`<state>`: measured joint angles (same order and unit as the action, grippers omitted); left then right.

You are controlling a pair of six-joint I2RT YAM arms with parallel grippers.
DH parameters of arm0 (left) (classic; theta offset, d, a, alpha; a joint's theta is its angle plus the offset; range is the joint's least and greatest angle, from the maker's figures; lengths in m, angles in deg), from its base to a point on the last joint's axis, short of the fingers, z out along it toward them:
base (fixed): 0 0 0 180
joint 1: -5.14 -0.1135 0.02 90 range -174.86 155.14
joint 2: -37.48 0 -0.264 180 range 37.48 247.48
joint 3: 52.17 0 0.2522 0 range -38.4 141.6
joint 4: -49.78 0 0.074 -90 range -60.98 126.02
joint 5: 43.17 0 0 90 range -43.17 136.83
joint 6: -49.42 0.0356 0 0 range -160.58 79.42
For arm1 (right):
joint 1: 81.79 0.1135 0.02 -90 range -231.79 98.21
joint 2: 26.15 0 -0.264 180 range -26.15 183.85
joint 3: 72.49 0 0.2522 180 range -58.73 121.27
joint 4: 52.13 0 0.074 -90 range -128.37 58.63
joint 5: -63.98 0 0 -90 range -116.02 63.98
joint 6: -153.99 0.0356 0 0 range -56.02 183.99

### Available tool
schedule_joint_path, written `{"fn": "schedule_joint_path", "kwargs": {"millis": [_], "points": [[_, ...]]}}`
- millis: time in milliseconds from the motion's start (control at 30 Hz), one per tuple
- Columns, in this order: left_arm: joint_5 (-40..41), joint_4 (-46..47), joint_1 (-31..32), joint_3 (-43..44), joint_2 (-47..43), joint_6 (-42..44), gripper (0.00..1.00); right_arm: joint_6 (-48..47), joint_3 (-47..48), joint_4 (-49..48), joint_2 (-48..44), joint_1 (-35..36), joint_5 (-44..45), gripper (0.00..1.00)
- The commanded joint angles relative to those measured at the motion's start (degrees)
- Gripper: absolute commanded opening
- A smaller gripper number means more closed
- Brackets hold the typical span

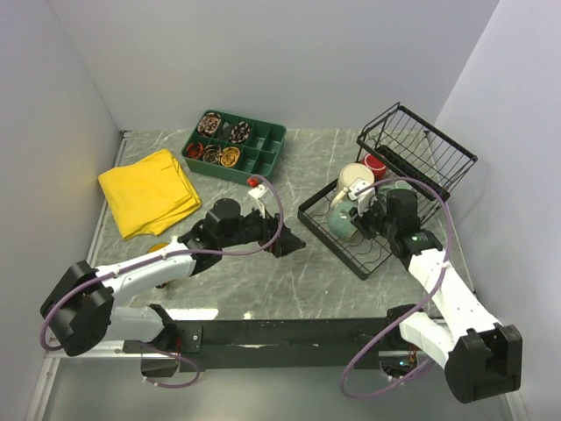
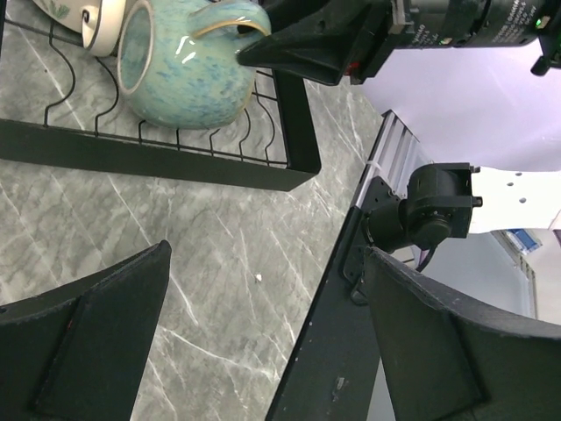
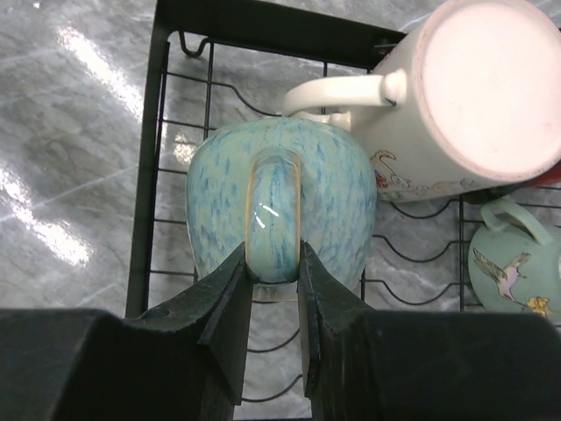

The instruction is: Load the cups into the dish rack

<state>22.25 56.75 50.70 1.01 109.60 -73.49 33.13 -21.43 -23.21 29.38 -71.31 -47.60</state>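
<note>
The black wire dish rack (image 1: 329, 241) stands at the right, its raised basket end (image 1: 421, 145) at the far side. On its slotted base the larger grey-green cup (image 3: 333, 193) lies on its side, handle up. My right gripper (image 3: 274, 263) is shut on that handle. In the left wrist view the same cup (image 2: 184, 74) shows its mouth. A cream cup (image 3: 478, 88) sits upside down beside it, a small pale teal cup (image 3: 517, 272) is just behind, and a red cup (image 1: 375, 165) is further back. My left gripper (image 2: 263, 324) hangs open over bare table to the left of the rack (image 2: 175, 162).
A folded yellow cloth (image 1: 149, 189) lies at the far left. A dark green compartment tray (image 1: 235, 149) with small items stands at the back. A black bar (image 1: 289, 331) runs along the table's near edge. Walls close in on both sides.
</note>
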Motion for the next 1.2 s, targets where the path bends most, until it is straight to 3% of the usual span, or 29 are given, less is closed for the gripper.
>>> {"fn": "schedule_joint_path", "kwargs": {"millis": [0,167,633,700,900,1000,1167], "points": [[-0.56,3.52,-0.03,-0.83,-1.45,-1.28,0.96,-2.37,-1.26,1.27,-3.58,-1.08,1.19,0.19],[-0.74,3.53,-0.03,-0.84,-1.19,-1.63,0.96,-2.28,-1.7,3.47,-5.78,-1.69,1.19,0.31],[-1.87,4.31,0.05,-1.27,-1.02,-1.55,0.96,-5.71,4.62,16.12,-3.59,-3.71,-0.21,0.32],[-3.19,3.97,0.05,-0.23,0.47,-0.76,0.96,-6.5,6.11,18.5,-2.27,-3.71,-0.83,0.39],[-3.12,1.86,0.14,8.47,8.89,1.79,0.98,-6.07,6.3,18.86,-1.82,-4.15,-1.44,0.36],[-0.84,-0.07,0.23,15.23,15.65,-0.66,0.9,-6.06,5.51,18.42,-2.44,-4.42,-1.53,0.35],[2.69,-2.18,0.84,24.11,24.55,-6.9,0.58,-5.62,4.98,18.68,-3.06,-4.85,-2.23,0.34]]}}
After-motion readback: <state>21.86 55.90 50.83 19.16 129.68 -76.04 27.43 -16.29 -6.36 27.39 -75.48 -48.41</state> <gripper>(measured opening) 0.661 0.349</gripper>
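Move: The white cup stands in the rack about 16 cm ahead of the left gripper, 15 cm to its right and 8 cm lower; the speckled blue-green cup lies 6 cm ahead and 12 cm right of that gripper. The right gripper already has the speckled cup's handle, its middle 3 cm left, 1 cm ahead and 5 cm below; the open rack spot for it is 2 cm back, straight below. From this hand the white cup is 11 cm ahead, 1 cm left, the small green cup 9 cm ahead, 12 cm right. Keep the right fingers on the speckled cup's handle and draw it level back and to the right, about 4 cm, away from the white cup, tipping the wrist slightly down as you finish. Hold the open left gripper nearly still meanwhile, then sweep it forward and right about 8 cm, over the rack's near-left edge towards the white cup, starting to close the fingers. ##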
